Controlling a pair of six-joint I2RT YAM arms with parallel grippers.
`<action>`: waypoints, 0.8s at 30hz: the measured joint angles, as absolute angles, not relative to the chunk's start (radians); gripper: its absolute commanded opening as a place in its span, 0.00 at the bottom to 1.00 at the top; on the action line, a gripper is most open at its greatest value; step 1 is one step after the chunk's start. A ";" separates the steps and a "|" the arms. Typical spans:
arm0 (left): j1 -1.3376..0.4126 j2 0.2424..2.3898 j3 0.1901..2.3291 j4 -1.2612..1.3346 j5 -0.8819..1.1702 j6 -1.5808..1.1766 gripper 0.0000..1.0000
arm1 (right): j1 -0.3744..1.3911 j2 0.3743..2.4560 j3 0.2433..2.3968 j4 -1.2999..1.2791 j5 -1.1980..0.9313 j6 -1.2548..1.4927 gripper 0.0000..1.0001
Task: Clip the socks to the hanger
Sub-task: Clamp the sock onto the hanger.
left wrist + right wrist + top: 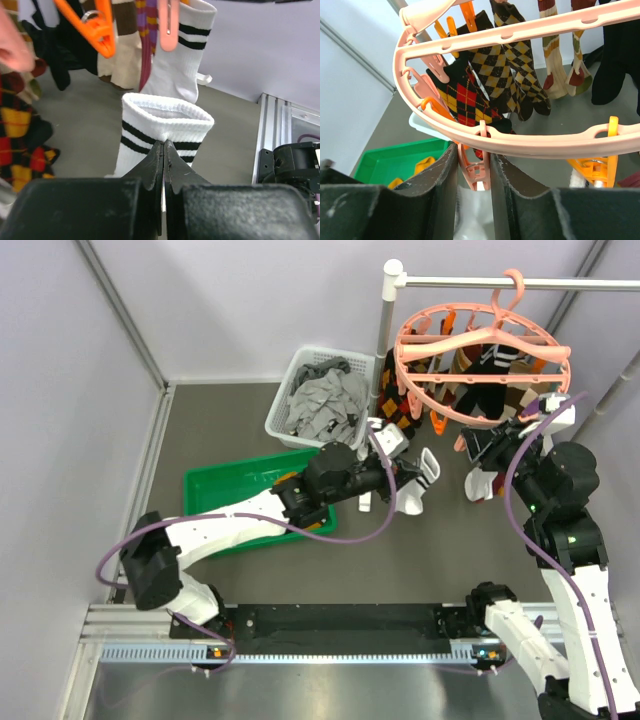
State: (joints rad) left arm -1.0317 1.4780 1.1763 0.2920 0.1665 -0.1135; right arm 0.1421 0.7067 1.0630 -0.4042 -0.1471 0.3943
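The pink ring hanger hangs from the white rail with several socks clipped on. My left gripper is shut on the cuff of a white sock with black stripes, held up below the hanger; in the left wrist view the jaws pinch the cuff. A second striped white sock hangs behind a pink clip. My right gripper is at the hanger's near rim, with both fingers pressed on a pink clip. White fabric shows below that clip.
A green tray on the floor holds mustard socks. A white basket of grey garments stands behind it. Argyle socks and dark socks hang on the hanger. The white rail post stands by the basket.
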 measured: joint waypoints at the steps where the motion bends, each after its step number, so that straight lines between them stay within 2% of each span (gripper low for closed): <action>1: -1.044 1.509 1.190 0.304 0.162 -0.113 0.00 | 0.142 0.707 1.063 -0.406 -0.148 0.395 0.00; 11: -1.072 1.630 1.274 0.375 0.141 -0.114 0.00 | 0.142 0.687 1.070 -0.415 -0.162 0.397 0.00; 24: -1.076 1.636 1.311 0.405 0.133 -0.121 0.00 | 0.142 0.669 1.070 -0.421 -0.167 0.397 0.00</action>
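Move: The left hand holds the white striped sock, cuff end up and leading. The pink clip that the right fingers already pinch lies about 9 cm to its right, 4 cm ahead and 6 cm higher. The orange clip is some 8 cm ahead, 5 cm right and 6 cm up; the sock already hanging is roughly 15 cm right, 4 cm ahead and about level. From the right hand, the held sock's cuff is about 7 cm left, 3 cm back and 5 cm lower. Rightward by about 5 cm, slowing as it goes, the left hand carries the sock's cuff towards the pink clip, dipping about a centimetre before rising some 3 cm with the fingertips tipping slightly up; its fingers stay shut on the cuff. The right hand keeps its pinch on the clip and eases back a centimetre or so, rising slightly. ##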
